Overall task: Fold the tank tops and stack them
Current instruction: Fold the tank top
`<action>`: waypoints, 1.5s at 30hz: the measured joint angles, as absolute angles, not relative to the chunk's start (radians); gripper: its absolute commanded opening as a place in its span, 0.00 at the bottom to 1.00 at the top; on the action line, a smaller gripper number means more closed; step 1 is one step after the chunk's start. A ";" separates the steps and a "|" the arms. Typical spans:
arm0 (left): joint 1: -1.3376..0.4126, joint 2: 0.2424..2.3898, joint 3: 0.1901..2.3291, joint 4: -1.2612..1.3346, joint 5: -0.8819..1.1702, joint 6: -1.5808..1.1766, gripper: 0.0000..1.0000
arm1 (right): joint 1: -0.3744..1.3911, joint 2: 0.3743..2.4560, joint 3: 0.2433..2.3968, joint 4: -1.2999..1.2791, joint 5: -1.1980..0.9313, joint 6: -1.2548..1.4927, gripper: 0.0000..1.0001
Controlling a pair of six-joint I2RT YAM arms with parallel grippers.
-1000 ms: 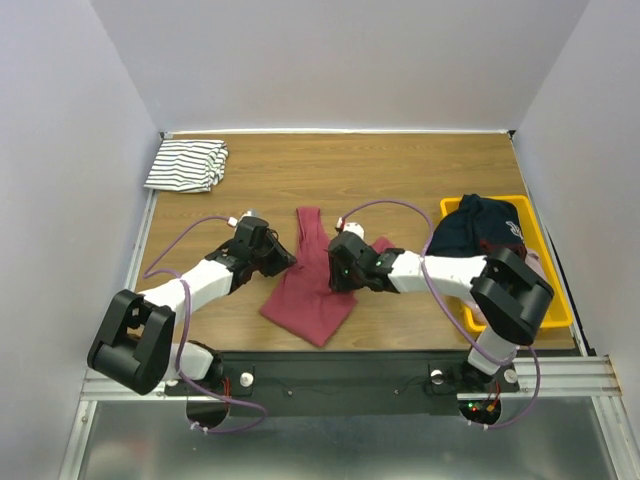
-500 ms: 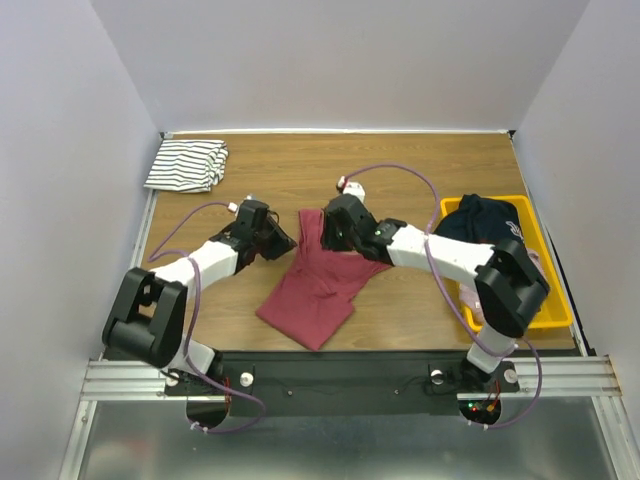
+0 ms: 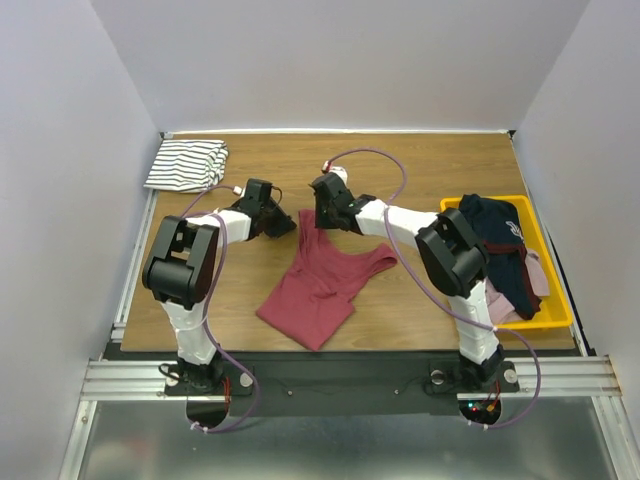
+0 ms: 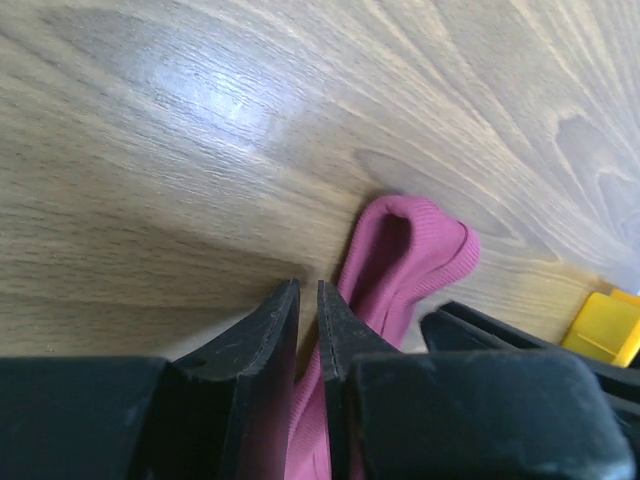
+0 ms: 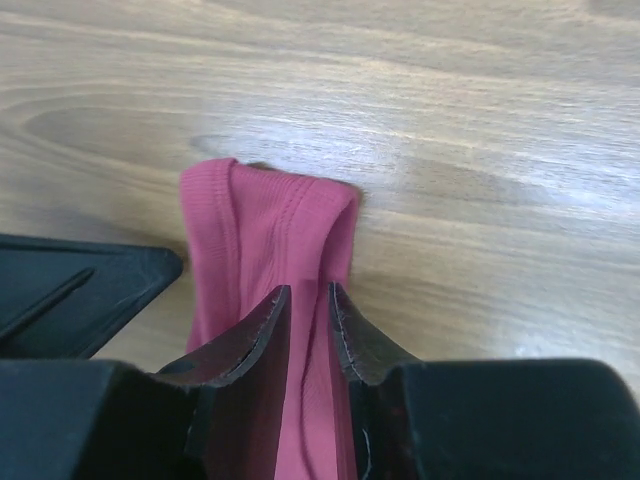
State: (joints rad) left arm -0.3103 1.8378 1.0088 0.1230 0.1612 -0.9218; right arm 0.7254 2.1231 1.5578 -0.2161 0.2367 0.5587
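The dark red tank top (image 3: 318, 278) lies spread on the wooden table (image 3: 420, 160), one strap (image 3: 308, 222) reaching toward the back. My left gripper (image 3: 288, 226) sits at the strap's left side and my right gripper (image 3: 318, 214) at its right, almost touching each other. In the left wrist view the left gripper (image 4: 308, 285) is slightly open, with red cloth (image 4: 400, 250) lying beneath its jaws. In the right wrist view the right gripper (image 5: 308, 290) is slightly open over the strap (image 5: 270, 215), closing. The striped tank top (image 3: 186, 165) lies folded at the back left corner.
A yellow bin (image 3: 556, 318) stands at the right edge, holding a heap of dark clothes (image 3: 497, 240) with something pink under it. Grey walls close in the table on three sides.
Both grippers have travelled toward the back along the red top to its strap. The right jaws have narrowed over the strap. The top has spread, showing its neckline.
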 measured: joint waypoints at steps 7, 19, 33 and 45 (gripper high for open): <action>-0.310 1.849 1.011 0.143 0.162 -0.926 0.27 | 0.719 2.167 1.568 -0.216 0.236 0.558 0.26; -0.353 1.911 1.058 0.207 0.217 -0.930 0.27 | 0.679 2.168 1.567 -0.216 0.219 0.580 0.15; -0.405 1.910 1.058 0.262 0.228 -0.920 0.26 | 0.654 2.168 1.562 -0.204 0.175 0.592 0.11; -0.448 1.910 1.061 0.270 0.209 -0.878 0.24 | 0.615 2.133 1.462 -0.096 0.096 0.660 0.07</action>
State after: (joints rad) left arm -0.4480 1.9102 1.0611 0.2703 0.2089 -0.8776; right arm 0.6151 2.1326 1.4616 -0.0963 0.0956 0.6601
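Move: The folded strap end of the pink tank top lies between the hands: about 5 cm right of and 1 cm ahead of the left hand, and some 2 cm left of and 1 cm ahead of the right hand, 2 cm below both. From the right hand, the garment's other strap is roughly 16 cm right and 10 back, its body 20 back and 2 left. The striped stack sits about 27 cm left and 18 ahead of the left hand. The right fingers, set astride the strap's right edge, drop about 2 cm and shut on it, drawing a little to the right and forward, then roll slightly, left side rising. The left hand, its opening unchanged, travels some 8 cm right into the strap, rising about a centimetre and turning clockwise, until the cloth lies at its fingertips close beside the right gripper. ##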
